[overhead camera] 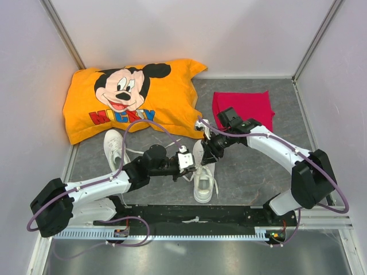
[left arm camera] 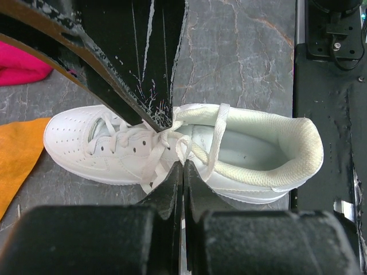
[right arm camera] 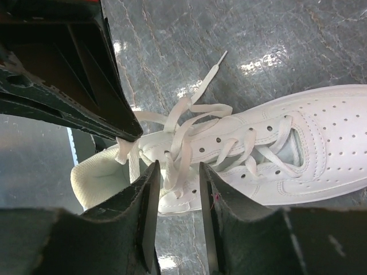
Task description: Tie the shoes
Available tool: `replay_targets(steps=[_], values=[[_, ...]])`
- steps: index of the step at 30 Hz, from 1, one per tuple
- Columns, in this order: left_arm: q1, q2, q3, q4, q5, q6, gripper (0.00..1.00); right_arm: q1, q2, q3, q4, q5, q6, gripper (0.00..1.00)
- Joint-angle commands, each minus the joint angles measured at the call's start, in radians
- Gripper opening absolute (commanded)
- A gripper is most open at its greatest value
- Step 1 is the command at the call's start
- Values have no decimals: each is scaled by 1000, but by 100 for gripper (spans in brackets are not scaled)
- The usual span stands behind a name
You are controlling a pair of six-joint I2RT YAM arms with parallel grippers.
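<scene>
One white shoe [overhead camera: 203,182] lies mid-table with its toe pointing away from the arms' bases. The other shoe [overhead camera: 114,146] lies to the left, untouched. My left gripper [left arm camera: 183,165] is shut, its tips pinching a lace [left arm camera: 182,150] at the shoe's [left arm camera: 252,149] throat. My right gripper [right arm camera: 176,169] hovers over the same shoe [right arm camera: 309,149], jaws open with a gap. A loop of lace [right arm camera: 182,143] hangs between its fingers without being squeezed. In the top view both grippers, left [overhead camera: 192,162] and right [overhead camera: 205,153], meet above the laces.
An orange Mickey pillow [overhead camera: 132,97] lies at the back left and a red cloth [overhead camera: 243,109] at the back right. A black rail [overhead camera: 195,215] runs along the near edge. Walls close in on three sides.
</scene>
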Motion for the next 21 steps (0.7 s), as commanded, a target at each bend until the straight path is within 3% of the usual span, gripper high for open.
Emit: replay_targets(steps=[1,5,11,13,21], values=[[-4,4,45,15,36,41,2,5,21,31,-1,2,-33,40],[-4,5,43,15,37,41,2,5,23,30,4,6,-16,39],[-4,8,43,12,36,44,2,4,10,32,7,-4,-4,6],[-4,10,45,3,25,46,1,4,-8,31,7,-12,3,1],[8,33,68,-34,-7,-2,1,-13,-98,-14,81,-23,78,0]])
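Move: The loose lace loop lying over the knot sits between my right hand's half-open fingertips, straight ahead 0, level sideways and about 1 cm below. The white shoe's toe cap is some 9 cm farther forward, 1 cm left and 4 cm down; the shoe's opening is about 8 cm back, in line sideways and 4 cm down. From my left hand, already shut on a lace by the opening, that loop is about 4 cm forward and 2 cm right, 1 cm lower. With my right hand I sink just under 1 cm onto the loose loop, shut my half-open fingers fully to pinch its strand, and then start lifting straight up, nearly 2 cm from the lowest point. My left hand stays put beside the knot, keeping its closed grip on its own lace. ##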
